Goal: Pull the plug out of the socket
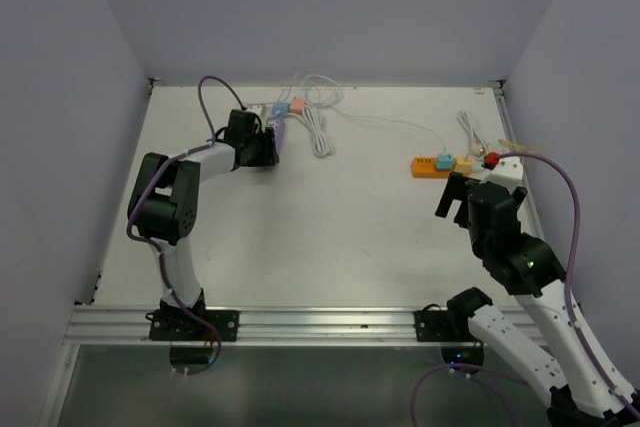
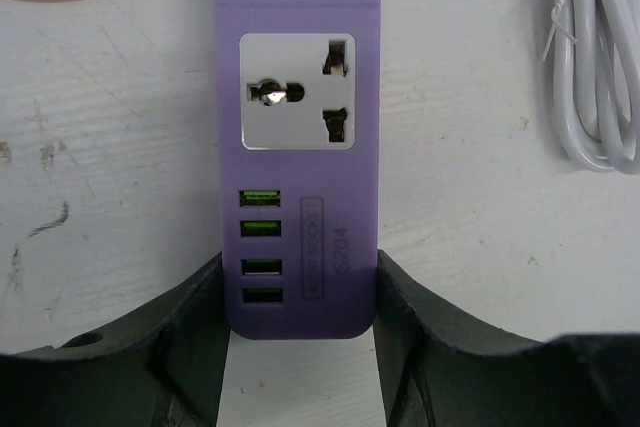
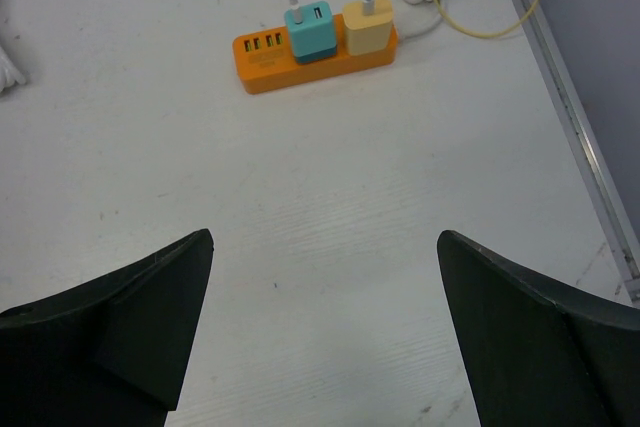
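A purple power strip (image 2: 300,147) lies at the back left of the table (image 1: 300,227); a pink plug (image 1: 297,104) and a blue plug (image 1: 281,107) sit at its far end. My left gripper (image 2: 300,297) is shut on the strip's near end, with both fingers against its sides. An orange power strip (image 3: 315,52) carries a teal plug (image 3: 310,29) and a yellow plug (image 3: 369,25), both with cables. My right gripper (image 3: 325,247) is open and empty, above the table just in front of the orange strip (image 1: 432,164).
A coiled white cable (image 1: 318,132) lies right of the purple strip and also shows in the left wrist view (image 2: 590,57). Loose cables sit by the orange strip. The table's right rail (image 3: 575,117) is close.
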Controlling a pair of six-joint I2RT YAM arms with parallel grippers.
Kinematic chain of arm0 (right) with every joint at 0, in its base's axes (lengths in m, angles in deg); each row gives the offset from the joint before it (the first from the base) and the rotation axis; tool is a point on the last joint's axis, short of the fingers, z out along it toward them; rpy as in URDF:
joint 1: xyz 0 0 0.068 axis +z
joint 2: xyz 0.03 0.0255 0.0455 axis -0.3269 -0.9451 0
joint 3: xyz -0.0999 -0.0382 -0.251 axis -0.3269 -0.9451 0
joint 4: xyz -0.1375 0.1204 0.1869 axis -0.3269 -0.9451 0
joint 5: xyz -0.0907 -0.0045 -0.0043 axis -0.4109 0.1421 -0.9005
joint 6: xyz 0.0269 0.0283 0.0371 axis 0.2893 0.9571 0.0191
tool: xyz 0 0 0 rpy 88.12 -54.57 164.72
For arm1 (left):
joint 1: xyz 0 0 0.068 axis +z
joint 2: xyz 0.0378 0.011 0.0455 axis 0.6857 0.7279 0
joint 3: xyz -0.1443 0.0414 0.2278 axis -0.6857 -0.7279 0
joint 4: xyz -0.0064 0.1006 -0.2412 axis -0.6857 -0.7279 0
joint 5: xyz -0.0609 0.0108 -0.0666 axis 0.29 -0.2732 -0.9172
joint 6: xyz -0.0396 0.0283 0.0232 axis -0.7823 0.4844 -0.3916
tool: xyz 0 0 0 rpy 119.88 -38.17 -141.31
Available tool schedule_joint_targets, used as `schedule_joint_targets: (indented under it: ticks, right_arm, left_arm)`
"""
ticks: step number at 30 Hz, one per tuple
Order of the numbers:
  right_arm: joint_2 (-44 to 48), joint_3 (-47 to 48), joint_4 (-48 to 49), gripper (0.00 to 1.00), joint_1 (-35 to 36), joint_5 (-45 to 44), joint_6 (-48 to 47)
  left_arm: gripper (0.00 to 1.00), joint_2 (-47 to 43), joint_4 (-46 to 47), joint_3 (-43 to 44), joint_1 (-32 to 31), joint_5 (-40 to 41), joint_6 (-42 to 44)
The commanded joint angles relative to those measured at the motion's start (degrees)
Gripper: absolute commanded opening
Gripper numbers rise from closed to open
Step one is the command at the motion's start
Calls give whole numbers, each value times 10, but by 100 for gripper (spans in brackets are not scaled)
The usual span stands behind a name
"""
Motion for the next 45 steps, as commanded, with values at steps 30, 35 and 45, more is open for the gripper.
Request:
schedule_joint_targets:
  ticks: [30,35,45]
  right_arm:
    - [-272,45,134,80,-100,23,30]
    - [-345,82,158,80,-147,47,59]
    - [-456,127,259,71,-203,98,47]
  left_arm:
    - [99,-553,-87,-243,16,-49,128]
    - [99,-565,-71,-267,16,-69,141]
    - [99,-549,-75,-264,16,-71,143]
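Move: The left hand still holds the purple socket by its USB end, the socket's middle some 6 cm ahead and 1 cm right; its loose blue plug lies 9 cm ahead, the pink plug 10 cm ahead and 4 cm right. From the right hand the teal plug, on the orange socket, is about 19 cm ahead, 3 cm right and 20 cm below, with the cream plug 5 cm to the right of it. Left drags purple socket back-left, lets go, lifts back; right reaches some 15 cm forward and down towards teal plug. ##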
